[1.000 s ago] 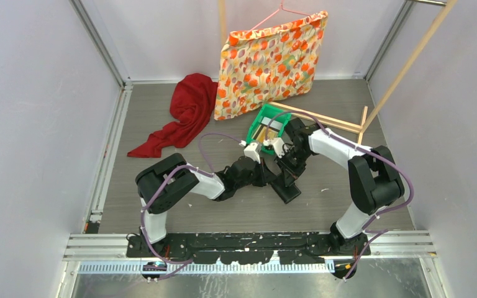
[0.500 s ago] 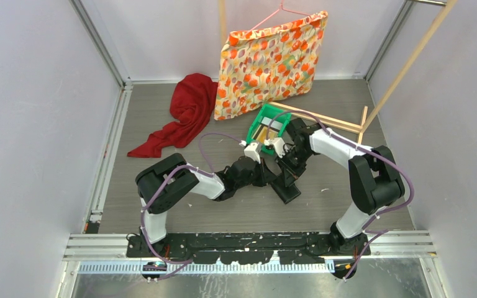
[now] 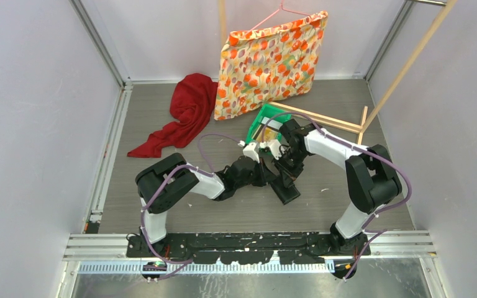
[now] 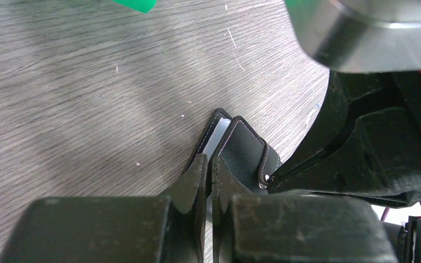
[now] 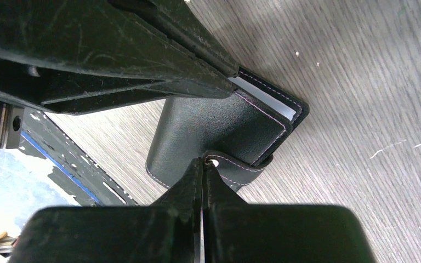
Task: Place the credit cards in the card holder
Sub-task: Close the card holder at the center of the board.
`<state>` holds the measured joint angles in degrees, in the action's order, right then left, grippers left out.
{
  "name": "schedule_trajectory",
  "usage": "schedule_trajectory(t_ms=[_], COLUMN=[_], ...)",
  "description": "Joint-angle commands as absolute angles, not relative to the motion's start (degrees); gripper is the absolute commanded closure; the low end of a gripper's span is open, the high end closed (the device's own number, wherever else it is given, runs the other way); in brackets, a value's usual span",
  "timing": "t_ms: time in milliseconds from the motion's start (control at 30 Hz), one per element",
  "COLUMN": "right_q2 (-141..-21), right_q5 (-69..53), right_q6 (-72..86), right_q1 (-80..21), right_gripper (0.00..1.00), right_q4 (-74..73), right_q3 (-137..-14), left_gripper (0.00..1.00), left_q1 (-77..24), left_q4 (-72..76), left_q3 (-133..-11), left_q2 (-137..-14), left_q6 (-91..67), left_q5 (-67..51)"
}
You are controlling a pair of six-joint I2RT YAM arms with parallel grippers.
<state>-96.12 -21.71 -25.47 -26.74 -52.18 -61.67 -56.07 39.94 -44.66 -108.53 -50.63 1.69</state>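
The black card holder lies on the table between both arms, with pale page edges showing at its open side. My left gripper is shut on the edge of its cover. My right gripper is shut on the snap tab, right at the snap. In the top view the two grippers meet over the holder. A yellowish credit card shows in the green tray, mostly hidden by the right arm.
A red cloth lies at the back left. A flowered bag hangs on a hanger at the back. Wooden sticks lie and lean at the right. Walls close in both sides.
The right arm's wrist has shifted slightly left, over more of the green tray. Both grips and the card holder stay as they were.
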Motion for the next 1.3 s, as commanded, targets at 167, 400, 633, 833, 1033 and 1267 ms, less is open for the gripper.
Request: schedule_trajectory(t_ms=[167,400,633,833,1033,1267], right_q2=[-102.89,-104.38,-105.10,-105.77,-105.58,-91.40], right_q5=[-19.83,-17.25,-14.74,-13.17,-16.46,-30.22], right_q6=[-23.47,-22.68,-21.83,-21.19,-22.51,-30.77], right_q1=[-33.05,-35.16,-37.05,-38.66,-37.48,-28.33], right_gripper=[0.99,0.99,0.99,0.99,0.93,0.24], right_q4=[-50.55,-50.06,-49.14,-48.44,-50.47,-56.49], right_q3=[-59.50,-59.34,-58.90,-58.80,-60.80,-63.71], left_gripper=[1.00,1.00,1.00,1.00,1.00,0.99], left_q1=[-56.43,-56.42,-56.42,-56.35,-56.34,-55.61], left_q4=[37.96,38.91,40.99,43.19,45.26,46.19], left_q3=[-43.94,-43.11,-42.16,-41.04,-40.44,-39.64], left_q2=[-109.49,-108.90,-108.39,-108.11,-108.08,-106.25], left_q6=[-46.01,-45.62,-45.23,-44.98,-44.30,-41.38], left_q5=[2.98,3.18,2.66,1.80,0.65,0.26])
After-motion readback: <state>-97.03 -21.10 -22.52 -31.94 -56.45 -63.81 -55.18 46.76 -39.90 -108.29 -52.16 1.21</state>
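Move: The right hand's shut fingertips stand on the card holder's snap strap, with the holder's middle about 1 cm ahead, 1 cm to the left and 1 cm below. From the left hand, whose closed tips are at the holder's far-left end, that middle is some 3 cm back, 4 cm to the right and 1 cm down. The green box lies about 21 cm ahead of the right hand and 8 cm to its left, or roughly 18 cm ahead of the left hand and 1 cm to its left. With fingers still shut, the right hand keeps its tips on the snap and presses down on it, sinking about 1 cm with a slight drift back and left while the wrist rolls some 10 degrees, left side dipping; then it opens wide and comes up about 1.5 cm, easing back and left off the snap. Meanwhile the left hand keeps its closed tips at the far-left end of the holder and creeps about 1 cm to its left. ##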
